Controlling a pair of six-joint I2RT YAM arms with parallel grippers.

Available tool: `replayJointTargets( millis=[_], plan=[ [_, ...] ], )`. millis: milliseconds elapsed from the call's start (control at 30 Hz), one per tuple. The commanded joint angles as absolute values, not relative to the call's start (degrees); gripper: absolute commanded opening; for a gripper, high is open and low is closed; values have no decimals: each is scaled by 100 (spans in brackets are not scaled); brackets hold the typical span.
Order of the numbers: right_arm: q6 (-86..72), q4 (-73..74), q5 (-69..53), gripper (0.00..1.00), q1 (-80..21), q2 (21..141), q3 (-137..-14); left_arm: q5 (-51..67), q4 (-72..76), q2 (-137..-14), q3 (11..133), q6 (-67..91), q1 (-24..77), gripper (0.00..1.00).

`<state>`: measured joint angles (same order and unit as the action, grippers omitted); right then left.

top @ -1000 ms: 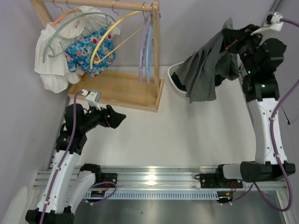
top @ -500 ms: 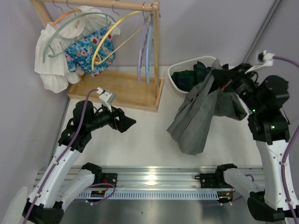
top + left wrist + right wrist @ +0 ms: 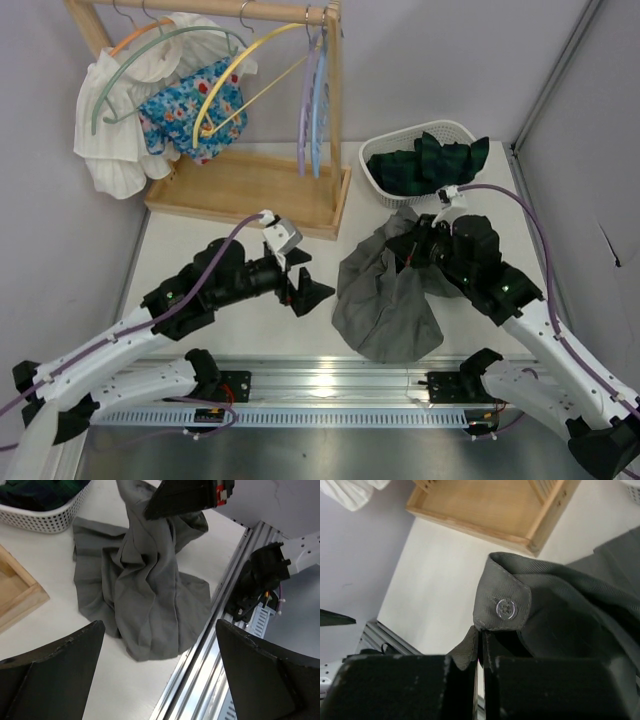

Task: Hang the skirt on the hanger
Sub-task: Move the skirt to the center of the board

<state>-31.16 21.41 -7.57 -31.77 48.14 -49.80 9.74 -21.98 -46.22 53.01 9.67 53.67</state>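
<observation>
The grey skirt (image 3: 385, 300) lies crumpled on the table's front middle, its top drawn up to my right gripper (image 3: 412, 250). That gripper (image 3: 481, 650) is shut on the skirt's waistband (image 3: 507, 597), just below its button. My left gripper (image 3: 305, 287) stands open just left of the skirt, apart from it. In the left wrist view its fingers (image 3: 50, 675) frame the skirt (image 3: 145, 595), with the right gripper (image 3: 185, 497) above. An empty yellow hanger (image 3: 235, 75) and purple and blue hangers (image 3: 312, 110) hang on the wooden rack at the back left.
A white basket (image 3: 382, 190) holding dark plaid cloth stands behind the skirt. The rack's wooden base (image 3: 250, 190) lies at the back left, with a white garment (image 3: 115, 150) and a floral one (image 3: 185, 110) on hangers. The metal rail (image 3: 330, 385) runs along the near edge.
My right arm has swung down from beside the basket, bringing the skirt onto the table's front middle. My left arm has reached right towards it, gripper still open.
</observation>
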Motion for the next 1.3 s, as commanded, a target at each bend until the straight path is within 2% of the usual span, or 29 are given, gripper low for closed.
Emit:
replayJointTargets(
  millis=[0,200,333,467,600,733,767,833,867,1133,1167,1233,1267],
  plan=[
    [-3419,1318,-457,0,-3357,4868,-5036,-410,-1671,-5131,5669,1098,6001,99],
    [-3595,1502,245,0,-3454,4887,-5054,-2100,-1029,-6704,6047,1590,6899,100],
    [-3411,1652,570,0,-3454,4650,-5106,-2180,-64,-7460,6134,1828,6926,99],
    [-3366,1854,835,0,-3428,4474,-5150,-2470,228,-8164,6652,1689,6926,99],
    [-3542,1942,844,0,-3401,4421,-5080,-2268,448,-8709,7179,1398,6934,98],
    [-3717,1995,853,0,-3358,4421,-4992,-2232,773,-9069,7216,1319,6926,96],
    [-3744,1995,809,0,-3349,4412,-4983,-2285,800,-9140,7251,1292,6926,85],
    [-3832,1995,756,0,-3296,4403,-5001,-2529,765,-9368,7417,1257,6917,70],
    [-3858,1995,738,0,-3278,4386,-5010,-2583,756,-9421,7479,1248,6917,58],
    [-3972,2144,326,0,-3024,4473,-5221,-2233,1070,-9528,7348,1143,6838,55],
    [-3990,2145,308,0,-2989,4500,-5203,-2232,1142,-9484,7252,1160,6838,45],
    [-4051,2144,273,0,-2945,4544,-5194,-2232,1248,-9457,7172,1160,6829,30],
    [-4113,2118,264,0,-2901,4561,-5194,-2241,1300,-9457,7154,1160,6829,18]
  ],
)
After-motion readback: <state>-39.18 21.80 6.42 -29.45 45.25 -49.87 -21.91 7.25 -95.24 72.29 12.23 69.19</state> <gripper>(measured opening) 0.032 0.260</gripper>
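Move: The gathered waist of the skirt, shut in the right fingers with the cloth hanging below, lies about 16 cm to the left hand's right, 8 cm ahead and some 5 cm lower. The clothes rack's near right corner is about 19 cm ahead of the left hand and 3 cm to its right, 28 cm down; the basket is about 36 cm ahead and 23 cm right, 25 cm down. From the right hand, the skirt waist is right at its fingertips. The skirt's waist, still pinched by the right hand, is met by the left: it sweeps right about 20 cm and forward some 9, dipping and then partly rising to just under the right fingertips, its wide-open fingers closing most of the way around the cloth there. The right hand keeps its grip, drifting a few centimetres right while turning clockwise about 20 degrees. ##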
